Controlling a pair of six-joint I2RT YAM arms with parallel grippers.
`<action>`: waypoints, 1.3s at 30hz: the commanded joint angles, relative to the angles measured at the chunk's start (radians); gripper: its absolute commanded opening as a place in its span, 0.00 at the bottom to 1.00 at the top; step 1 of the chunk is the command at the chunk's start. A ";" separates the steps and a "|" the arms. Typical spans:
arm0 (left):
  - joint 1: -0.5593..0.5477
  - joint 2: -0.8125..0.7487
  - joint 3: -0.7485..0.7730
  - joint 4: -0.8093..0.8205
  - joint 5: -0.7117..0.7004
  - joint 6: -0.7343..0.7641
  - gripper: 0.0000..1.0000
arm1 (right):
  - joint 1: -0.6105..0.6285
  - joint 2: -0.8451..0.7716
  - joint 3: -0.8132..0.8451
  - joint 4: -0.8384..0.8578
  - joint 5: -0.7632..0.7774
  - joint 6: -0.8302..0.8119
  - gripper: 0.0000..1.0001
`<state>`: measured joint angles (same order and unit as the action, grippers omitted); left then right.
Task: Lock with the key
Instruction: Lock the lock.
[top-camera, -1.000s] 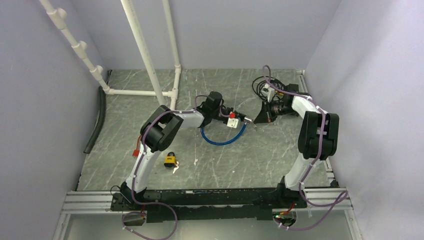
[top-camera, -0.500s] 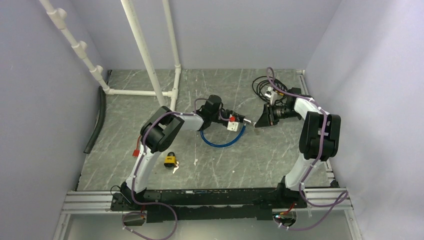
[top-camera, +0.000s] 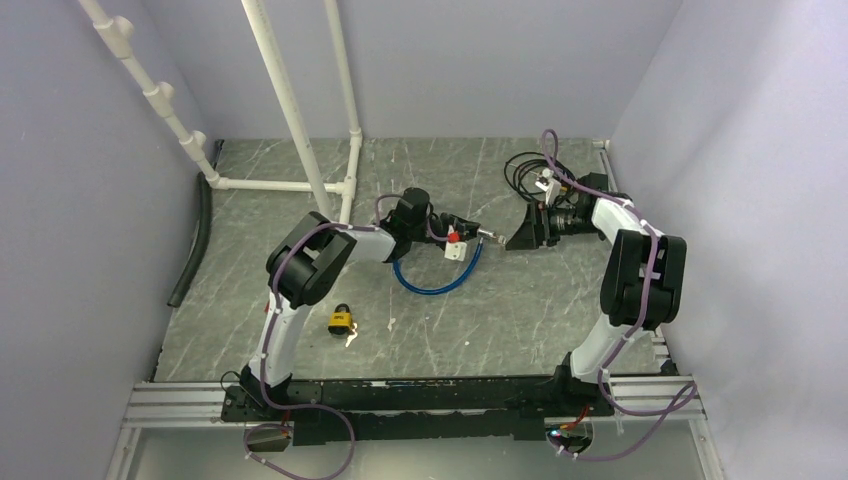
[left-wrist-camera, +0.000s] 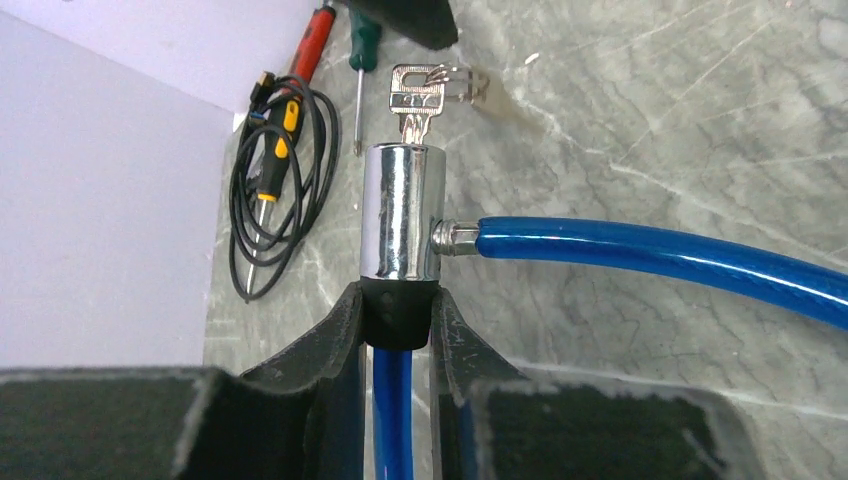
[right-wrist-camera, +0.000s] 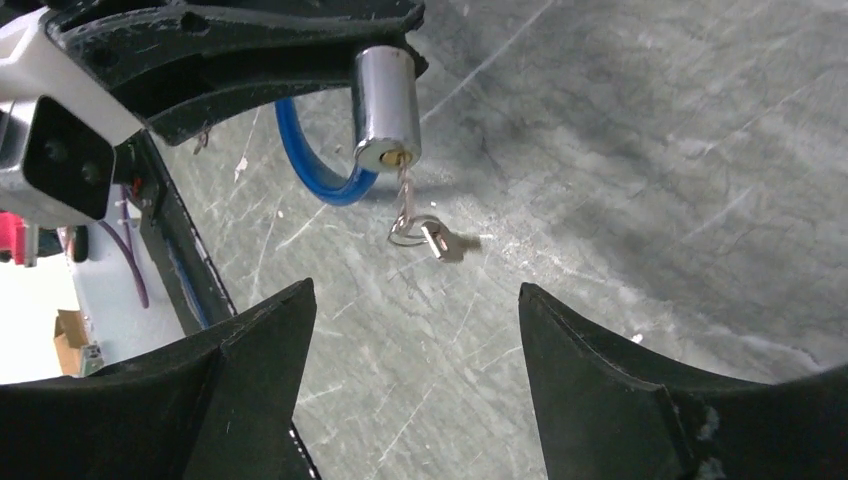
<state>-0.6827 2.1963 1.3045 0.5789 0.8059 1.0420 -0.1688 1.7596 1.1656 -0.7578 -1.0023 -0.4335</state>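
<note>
A blue cable lock (top-camera: 435, 285) lies mid-table, its cable (left-wrist-camera: 650, 255) running into a chrome lock cylinder (left-wrist-camera: 398, 210). My left gripper (left-wrist-camera: 398, 300) is shut on the black collar at the cylinder's base and holds it off the table. A silver key (left-wrist-camera: 415, 100) sits in the cylinder's end, with a ring and a second key (right-wrist-camera: 430, 237) dangling from it. In the right wrist view the cylinder (right-wrist-camera: 386, 105) and key (right-wrist-camera: 404, 188) are ahead of my right gripper (right-wrist-camera: 415, 295), which is open and holds nothing. Overhead, the right gripper (top-camera: 514, 241) is just right of the cylinder tip.
A yellow padlock (top-camera: 341, 320) with keys lies near the left arm's base. Screwdrivers and a coiled black cord (left-wrist-camera: 275, 170) sit at the back right. White pipes (top-camera: 300, 130) stand at the back left, and a black hose (top-camera: 195, 240) lies along the left wall.
My right gripper opened and let go of the key. The left arm shifted the lock a little left and back.
</note>
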 joint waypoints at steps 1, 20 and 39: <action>-0.012 -0.079 0.001 0.078 0.028 0.025 0.00 | 0.036 -0.026 0.019 0.071 -0.033 0.016 0.76; -0.009 -0.087 -0.006 0.084 0.005 0.001 0.00 | 0.055 0.007 0.039 -0.061 -0.035 -0.105 0.00; 0.019 -0.081 -0.028 0.055 0.024 0.044 0.00 | -0.030 0.021 0.088 -0.235 0.025 -0.193 0.00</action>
<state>-0.6842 2.1700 1.2957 0.5789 0.7952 1.0382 -0.1139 1.7782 1.2072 -0.8421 -0.9936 -0.4805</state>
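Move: Just beyond the right hand's open fingers, the key's head sits about 3 cm to their left, level with them, its blade in the chrome lock cylinder. The spare key hangs some 2 cm below that head, and the lock cylinder is roughly 7 cm to the hand's left and 1 cm higher. From the left hand, which grips the cylinder's black end, the key's head is about 7 cm to the right and 2 cm lower. Sliding left about 3 cm with its fingers wide, the right hand reaches the key, shuts them on the key's head and draws right some 1 cm, a touch back. It goes left again nearly 2 cm, then pulls about 2 cm right, away from the cylinder, keeping its pinch. The left hand still holds the lock, rising about 1 cm. ##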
